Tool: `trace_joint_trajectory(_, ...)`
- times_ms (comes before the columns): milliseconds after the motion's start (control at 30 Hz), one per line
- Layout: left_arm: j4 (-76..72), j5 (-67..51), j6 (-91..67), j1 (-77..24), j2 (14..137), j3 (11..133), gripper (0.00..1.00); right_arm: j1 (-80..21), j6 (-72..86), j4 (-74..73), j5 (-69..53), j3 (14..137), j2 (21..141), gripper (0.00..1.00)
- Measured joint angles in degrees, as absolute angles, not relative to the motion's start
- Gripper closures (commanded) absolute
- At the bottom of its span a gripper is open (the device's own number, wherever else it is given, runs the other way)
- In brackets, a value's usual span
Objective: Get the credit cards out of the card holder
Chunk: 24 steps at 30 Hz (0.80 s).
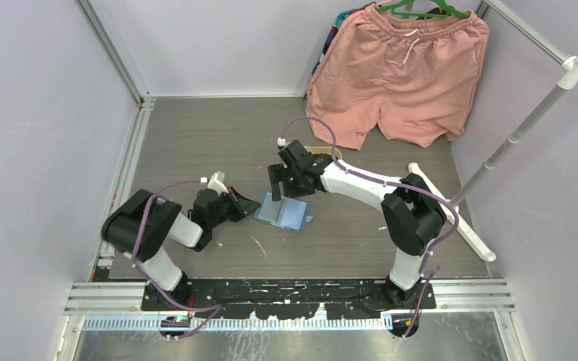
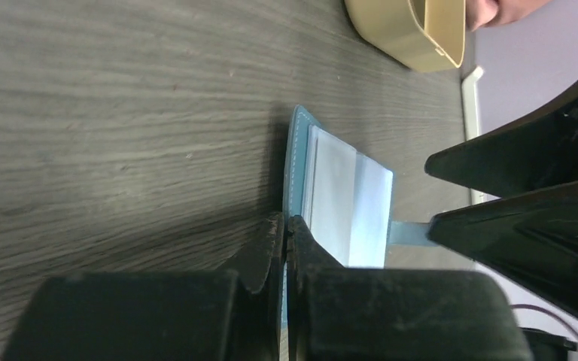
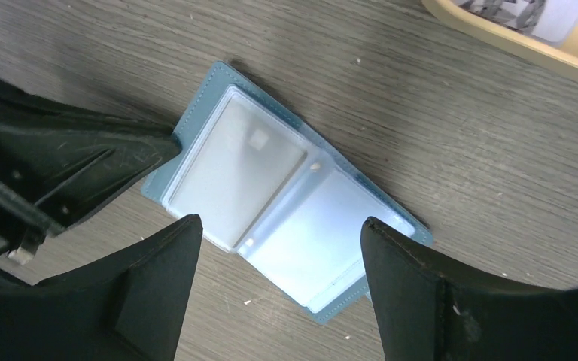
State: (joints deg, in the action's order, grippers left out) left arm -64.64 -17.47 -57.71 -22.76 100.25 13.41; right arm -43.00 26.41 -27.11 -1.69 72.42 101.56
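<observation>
The teal-blue card holder (image 1: 284, 211) lies open flat on the table, its pale clear sleeves facing up (image 3: 286, 210). In its left sleeve a pale credit card (image 3: 233, 169) with a small square mark shows through the plastic. No dark card shows. My left gripper (image 2: 286, 226) is shut on the card holder's left cover edge (image 2: 297, 150), down at table level. Just above the holder, my right gripper (image 3: 278, 224) hangs open, its fingers straddling the right-hand sleeve without touching it.
A tan oval tray (image 3: 512, 41) sits just beyond the holder, also seen from the left wrist (image 2: 406, 37). Pink shorts (image 1: 399, 75) hang on a hanger at the back right. A white rack (image 1: 451, 210) stands along the right side.
</observation>
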Motion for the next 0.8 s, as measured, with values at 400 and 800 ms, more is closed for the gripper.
trace_joint_trajectory(400, -36.34, -6.87, -47.24, -24.91, 83.2, 16.69, 1.0, -48.51, 28.93, -23.59, 3.01, 77.25, 108.25, 0.17)
trace_joint_trajectory(800, -35.48, -6.22, -46.59, -24.91, 82.78, 16.67, 1.0, -50.02, 29.02, -23.0, 6.11, 82.85, 115.02, 0.18)
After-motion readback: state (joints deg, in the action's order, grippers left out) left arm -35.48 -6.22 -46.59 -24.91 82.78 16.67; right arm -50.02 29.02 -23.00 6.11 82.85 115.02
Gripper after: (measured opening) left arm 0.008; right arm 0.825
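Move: The card holder lies open, its left pocket centred some 2 cm left of the right hand, 2 cm back and about 7 cm below. Its right pocket is about 4 cm right of the hand and 4 cm back, at the same depth. The yellow tray stands roughly 10 cm ahead and 8 cm right, 6 cm below. From the left hand, the left pocket's centre is about 4 cm right, 1 cm back and 2 cm lower. The card holder's left edge stays pinched in the shut left fingers, which lift about 2 cm, swing 2.5 cm left while rolling their left side up some 15 degrees, then come back down. The right hand, its fingers staying wide open, sweeps about 6.5 cm left over the holder, sinking some 3 cm towards the left pocket, with a slight forward drift later. ##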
